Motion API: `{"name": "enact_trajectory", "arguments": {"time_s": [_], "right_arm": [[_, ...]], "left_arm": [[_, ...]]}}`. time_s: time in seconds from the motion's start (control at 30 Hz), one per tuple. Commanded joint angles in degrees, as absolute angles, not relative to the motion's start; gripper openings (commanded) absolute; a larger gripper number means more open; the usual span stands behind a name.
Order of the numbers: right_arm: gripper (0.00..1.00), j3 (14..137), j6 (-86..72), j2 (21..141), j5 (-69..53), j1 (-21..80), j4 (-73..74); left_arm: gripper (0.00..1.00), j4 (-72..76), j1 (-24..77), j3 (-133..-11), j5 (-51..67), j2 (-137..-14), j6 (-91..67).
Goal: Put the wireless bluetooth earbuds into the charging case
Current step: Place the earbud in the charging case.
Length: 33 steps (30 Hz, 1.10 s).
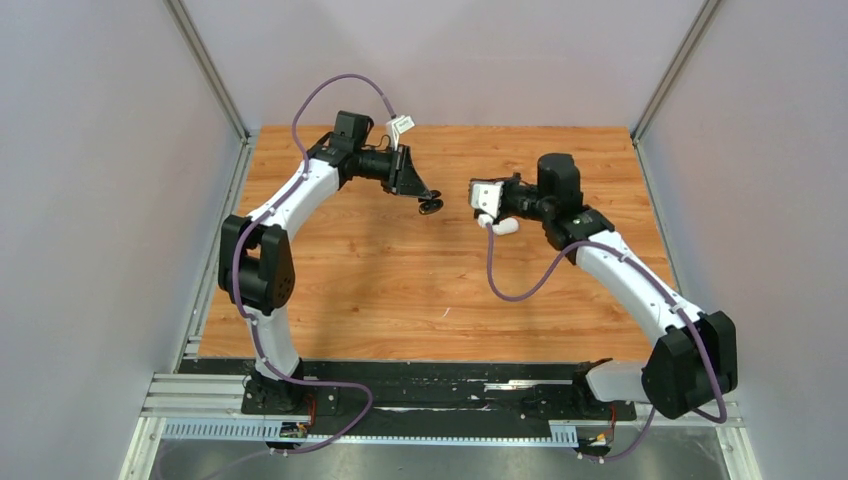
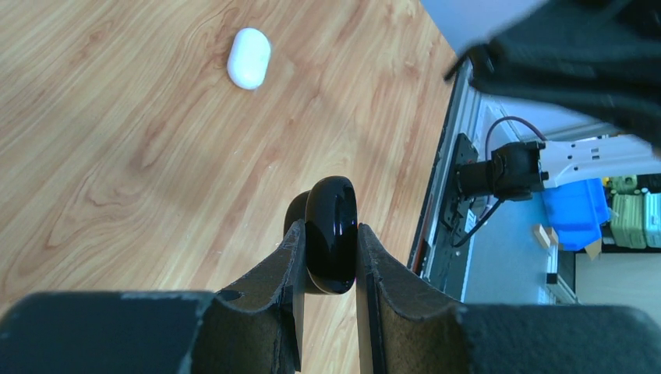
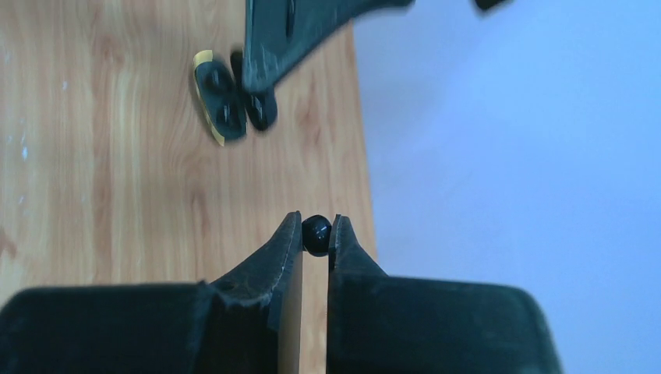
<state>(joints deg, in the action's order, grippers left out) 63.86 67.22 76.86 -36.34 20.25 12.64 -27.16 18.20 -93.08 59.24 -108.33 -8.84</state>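
My left gripper (image 2: 328, 231) is shut on the black charging case (image 2: 332, 234), holding it on edge above the wooden table. From the top view the case (image 1: 431, 206) hangs at the left gripper's (image 1: 424, 198) tips. In the right wrist view the same case (image 3: 226, 101) stands open, its yellow-rimmed lid swung aside. My right gripper (image 3: 316, 224) is shut on a tiny black earbud (image 3: 316, 234), pinched at the very fingertips. In the top view the right gripper (image 1: 476, 200) faces the left one across a small gap, and the bud is too small to make out there.
A closed white pebble-shaped case (image 2: 249, 58) lies on the table, just below the right gripper in the top view (image 1: 503, 226). A purple cable (image 1: 520, 285) loops from the right arm over the table's middle. Grey walls enclose the table.
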Motion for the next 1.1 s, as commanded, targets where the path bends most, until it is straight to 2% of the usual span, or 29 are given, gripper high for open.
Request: {"name": "enact_trajectory", "arguments": {"time_s": [0.0, 0.2, 0.6, 1.07], "right_arm": [[0.00, 56.81, 62.47, 73.75, -37.39, 25.92, -11.83], [0.00, 50.25, 70.23, 73.27, -36.88, 32.24, -22.22], [0.00, 51.57, 72.77, 77.86, -35.13, 32.62, -24.39], [0.00, 51.15, 74.18, 77.51, -33.31, 32.61, -20.48]], "left_arm": [[0.00, -21.55, 18.71, -93.32, 58.12, -104.34, -13.30], [0.00, -18.69, 18.72, -92.26, 62.11, -103.62, -14.95], [0.00, -18.14, 18.68, -91.40, 65.93, -102.11, -14.60], [0.00, -16.50, 18.33, -91.23, 71.51, -102.93, -16.59]]}}
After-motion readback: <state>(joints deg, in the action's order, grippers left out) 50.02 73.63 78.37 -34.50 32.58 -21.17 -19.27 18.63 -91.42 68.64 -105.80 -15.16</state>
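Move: The open black charging case, already pinched in the left fingers, lies about 10 cm to the left of the right hand, 2 cm back and roughly 4 cm lower. The right hand already holds the black earbud. From the left hand, that earbud is some 10 cm to the right, 2 cm ahead and 4 cm higher. The white case lies on the table about 8 cm right of the right hand, 4 cm farther out and 24 cm below. Leftward and at first also back, the right hand carries the gripped earbud about 8 cm towards the open case. It then eases forward a little while its wrist turns some 25 degrees, bringing the fingers nearer level. Meanwhile the left hand raises the case about 4 cm and draws it back 2 cm, its fingers tilting up slightly. Both grips stay shut; the earbud comes close beside the case, touch not certain. ##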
